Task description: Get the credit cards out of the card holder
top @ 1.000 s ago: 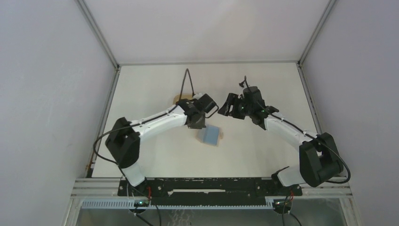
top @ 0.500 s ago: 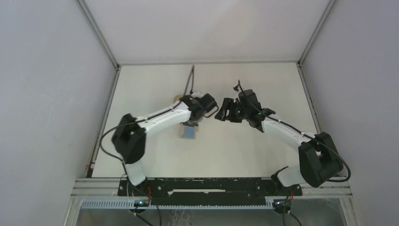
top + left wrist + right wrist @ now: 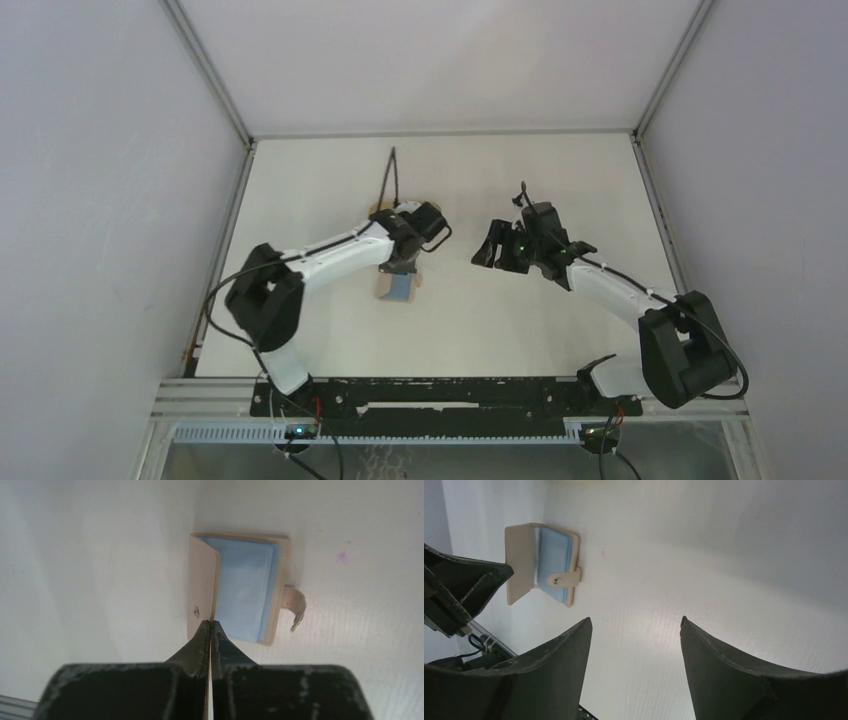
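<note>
The tan card holder (image 3: 397,288) lies open on the white table, below my left gripper (image 3: 408,262). In the left wrist view its tan cover (image 3: 202,592) stands raised beside the blue inner sleeves (image 3: 245,592). The closure tab (image 3: 296,607) hangs off the right side. My left gripper (image 3: 210,623) is shut on the near edge of that cover. My right gripper (image 3: 490,248) is open and empty, apart to the right. Its wrist view shows the holder (image 3: 555,565) at the far left, past the jaws (image 3: 634,620). No separate card shows.
A light-wood tray (image 3: 383,211) peeks out behind my left arm, at the back. A black cable (image 3: 392,175) rises from the left wrist. Metal frame rails (image 3: 225,230) border the table's left and right sides.
The card holder has moved left across the table with my left gripper, from near the centre to under the left wrist. My right gripper has drawn back slightly to the right.
</note>
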Motion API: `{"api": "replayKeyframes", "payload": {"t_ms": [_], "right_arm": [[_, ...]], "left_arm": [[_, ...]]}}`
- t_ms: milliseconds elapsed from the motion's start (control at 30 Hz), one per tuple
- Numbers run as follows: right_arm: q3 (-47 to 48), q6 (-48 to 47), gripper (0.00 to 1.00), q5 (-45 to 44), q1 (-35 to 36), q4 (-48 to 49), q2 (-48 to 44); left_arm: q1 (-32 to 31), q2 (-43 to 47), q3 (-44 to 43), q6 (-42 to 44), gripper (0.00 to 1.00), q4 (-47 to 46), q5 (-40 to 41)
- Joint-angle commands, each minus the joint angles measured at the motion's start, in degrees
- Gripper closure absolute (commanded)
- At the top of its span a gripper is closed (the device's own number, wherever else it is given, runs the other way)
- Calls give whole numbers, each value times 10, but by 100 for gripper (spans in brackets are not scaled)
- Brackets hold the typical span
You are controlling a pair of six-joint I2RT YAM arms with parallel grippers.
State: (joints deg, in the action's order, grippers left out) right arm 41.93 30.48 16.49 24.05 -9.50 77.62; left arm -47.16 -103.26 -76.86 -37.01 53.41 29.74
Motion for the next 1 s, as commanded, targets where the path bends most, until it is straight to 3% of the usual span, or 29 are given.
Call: {"api": "replayKeyframes", "payload": {"t_ms": [0,200,400,533,633,967], "right_arm": [[10,-4,26,27,5,48,-39],[19,-9,25,67,39,89,-75],[78,15,24,134,95,119,-31],[84,86,24,174,131,202,25],[96,122,24,180,146,236,71],[132,132,26,108,166,125,151]], "left_arm": [[56,150,94,5,100,-134,-114],[138,310,263,-28,100,-343,-312],[147,316,398,-71,100,-471,-381],[147,295,465,-107,100,-566,-399],[146,286,494,-108,100,-586,-383],[146,257,544,-113,100,-636,-361]]}}
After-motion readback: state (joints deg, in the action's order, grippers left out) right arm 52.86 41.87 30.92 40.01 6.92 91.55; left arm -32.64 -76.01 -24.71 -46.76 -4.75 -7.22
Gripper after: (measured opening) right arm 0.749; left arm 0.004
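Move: The card holder hangs by its cover edge from the left fingers, its middle some 2 cm to the right of that hand, about 1 cm back and 5 cm below. From the right hand, empty and open, it lies roughly 18 cm to the left, 2 cm back and 6 cm lower. The tan tray is about 11 cm ahead of the left hand, 1 cm right and 6 cm below. The card holder stays pinched by its cover edge as the left hand lifts it about 5 cm, then lowers it well past the starting height while drawing back 5 cm, rolling some 50 degrees so the shut fingers point down to the right. The right hand, fingers open, arcs up and 15 cm left towards the holder, dipping again and turning counter-clockwise. ##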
